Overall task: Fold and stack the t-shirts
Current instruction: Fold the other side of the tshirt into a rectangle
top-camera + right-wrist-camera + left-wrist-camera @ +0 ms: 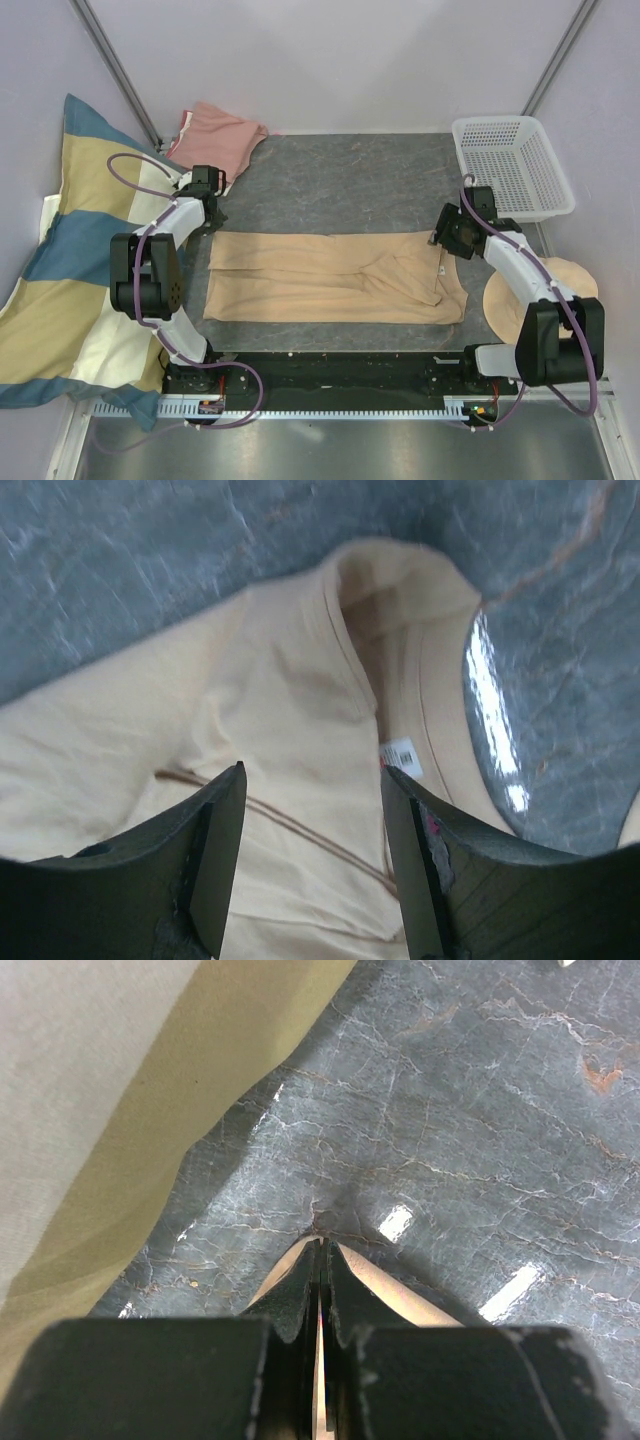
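The tan t-shirt [330, 280] lies folded into a long flat strip across the middle of the table. At the strip's far left corner, my left gripper [212, 215] is shut, with a thin edge of tan cloth [385, 1285] pinched between its fingers [322, 1245]. My right gripper [440, 238] hovers open over the shirt's right end. In the right wrist view its fingers [312, 775] straddle the collar area [280, 680], close to the white neck label [405, 757], with nothing held. The salmon-pink t-shirt [220, 135] lies crumpled at the far left corner.
A big blue, yellow and cream striped pillow [70, 260] leans along the left wall and fills the left of the left wrist view [100, 1090]. A white mesh basket [500, 122] stands at the far right. A round beige domed thing [572, 272] sits under the right arm.
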### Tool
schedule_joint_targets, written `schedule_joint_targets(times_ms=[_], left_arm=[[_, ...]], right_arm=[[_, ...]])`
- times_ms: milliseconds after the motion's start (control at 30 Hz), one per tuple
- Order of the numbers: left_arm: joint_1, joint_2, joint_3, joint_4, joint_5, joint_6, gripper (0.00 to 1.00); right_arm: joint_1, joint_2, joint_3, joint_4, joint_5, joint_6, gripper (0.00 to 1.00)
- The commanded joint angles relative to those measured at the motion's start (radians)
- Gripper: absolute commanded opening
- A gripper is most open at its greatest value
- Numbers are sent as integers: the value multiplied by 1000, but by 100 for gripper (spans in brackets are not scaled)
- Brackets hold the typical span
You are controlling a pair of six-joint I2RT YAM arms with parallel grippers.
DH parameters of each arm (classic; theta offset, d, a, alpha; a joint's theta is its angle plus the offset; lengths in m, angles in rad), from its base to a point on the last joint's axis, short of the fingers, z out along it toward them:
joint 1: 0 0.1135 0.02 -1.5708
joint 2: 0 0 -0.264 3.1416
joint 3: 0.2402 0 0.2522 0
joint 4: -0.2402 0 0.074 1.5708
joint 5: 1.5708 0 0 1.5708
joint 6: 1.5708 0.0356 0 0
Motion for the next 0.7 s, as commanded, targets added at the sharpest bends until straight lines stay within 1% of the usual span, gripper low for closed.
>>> schedule_joint_targets(times_ms=[0,233,667], left_arm=[[8,-11,-2,12,-11,10,2],[7,-16,-6,15,-2,9,2],[8,-13,-13,22,10,7,2]], right_arm=[[2,84,136,71,52,11,65],[-2,206,213,85,94,29,65],[-31,278,244,99,130,37,64]])
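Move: The t-shirt's far right corner lies about 5 cm ahead of the open right hand, some 3 cm to its right and about 5 cm below. From that same hand, the white basket is roughly 21 cm ahead and 17 cm right, and the straw hat is about 11 cm back and 24 cm right. From the left hand, that corner lies some 57 cm to the right and 2 cm back. The left fingers stay shut on the t-shirt's far left corner, barely moving. The right hand sweeps about 7 cm forward over the cloth to the far right corner, first rising a little, then sinking about 2 cm as it drifts some 2 cm right. Its fingers stay open and the wrist turns slightly clockwise; no touch on the cloth can be made out. ##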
